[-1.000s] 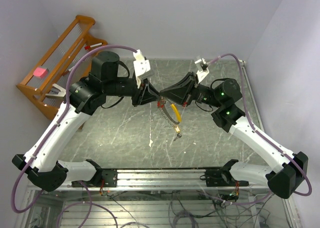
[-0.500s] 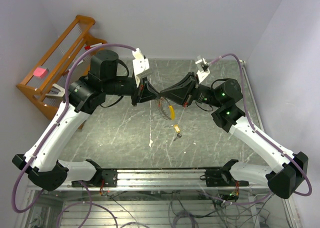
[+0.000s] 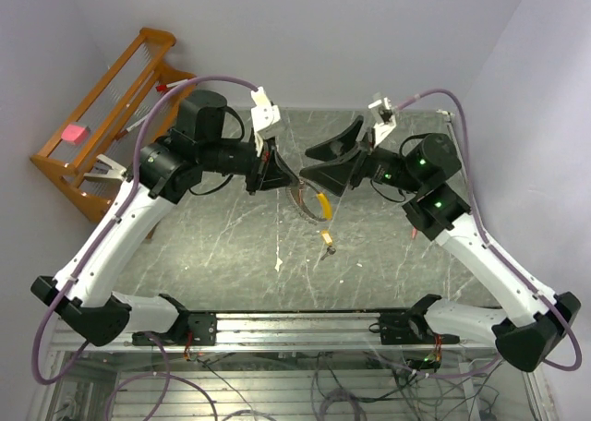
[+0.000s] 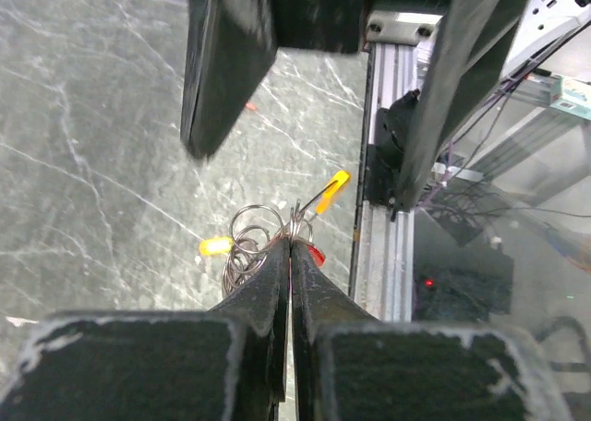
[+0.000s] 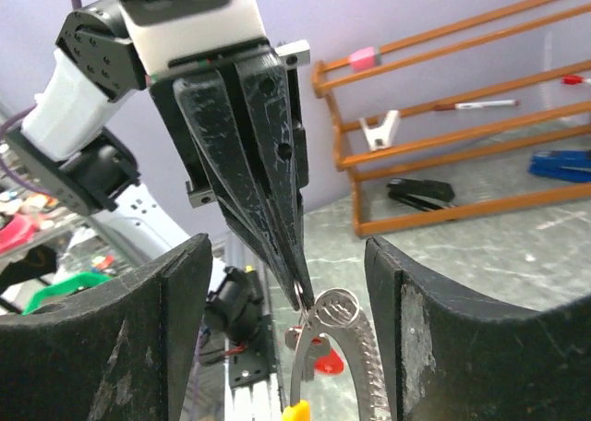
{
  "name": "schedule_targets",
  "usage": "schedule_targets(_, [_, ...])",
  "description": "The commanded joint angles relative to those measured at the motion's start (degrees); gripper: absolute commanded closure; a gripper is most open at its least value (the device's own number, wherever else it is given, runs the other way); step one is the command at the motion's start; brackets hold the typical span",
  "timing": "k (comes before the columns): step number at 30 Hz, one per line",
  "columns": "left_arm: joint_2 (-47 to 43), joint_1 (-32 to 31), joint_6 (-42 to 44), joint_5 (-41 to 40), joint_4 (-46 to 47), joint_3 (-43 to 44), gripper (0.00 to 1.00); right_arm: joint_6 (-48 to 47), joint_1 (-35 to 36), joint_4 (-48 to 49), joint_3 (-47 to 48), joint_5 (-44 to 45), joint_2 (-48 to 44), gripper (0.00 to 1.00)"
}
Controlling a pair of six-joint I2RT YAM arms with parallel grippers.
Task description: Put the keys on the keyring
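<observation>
The keyring [image 3: 307, 205] hangs in the air over the middle of the table, a silvery beaded loop with a yellow tag [image 3: 323, 207]. My left gripper [image 3: 295, 183] is shut on a small wire ring at its top [image 4: 297, 220]. In the right wrist view the keyring [image 5: 362, 347] dangles from the left fingertips [image 5: 297, 287]. A red-headed key [image 5: 329, 363] and a duller key [image 5: 301, 347] hang beside the loop. My right gripper [image 3: 307, 162] is open just right of the left tips, its fingers [image 5: 180, 329] either side of the ring and apart from it.
A small yellowish piece [image 3: 327, 246] and a white scrap [image 3: 278, 264] lie on the marble table below the ring. A wooden rack [image 3: 102, 116] with tools stands off the table's left side. The metal rail [image 3: 295, 327] runs along the near edge.
My right gripper has opened and let go of the keyring. My left gripper has shut on the ring and now carries it alone.
</observation>
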Motion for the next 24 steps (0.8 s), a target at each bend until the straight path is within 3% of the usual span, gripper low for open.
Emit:
schedule_targets(1, [1.6, 1.7, -6.8, 4.7, 0.5, -1.5, 0.93, -6.2, -2.7, -11.5, 3.7, 3.2, -3.4, 0.33])
schedule_targets(7, [4.6, 4.8, -17.0, 10.0, 1.8, -5.8, 0.93, -10.1, -5.7, -28.2, 6.0, 7.3, -3.9, 0.32])
schedule_targets(17, [7.8, 9.8, -39.7, 12.7, 12.5, -18.6, 0.93, -6.9, -6.2, -36.1, 2.9, 3.5, 0.0, 0.36])
schedule_targets(24, [9.7, 11.7, -44.7, 12.8, 13.6, -20.8, 0.93, -5.4, -6.2, -40.6, 2.5, 1.1, 1.8, 0.41])
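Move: The left hand already pinches the keyring's end; its yellow grip hangs about 6 cm to that hand's right, level fore-and-aft, and 8 cm below. From the open right hand the yellow grip is some 2 cm back, 4 cm right and 12 cm below. The red tag hangs about 2 cm back, 1 cm left and 8 cm below the right hand; the yellow-tagged key lies on the table roughly 6 cm ahead, 6 cm right and 42 cm below it. Open right hand shifts rightward, then sinks 12 cm; left lowers and rolls the pinched keyring about 55 degrees. ##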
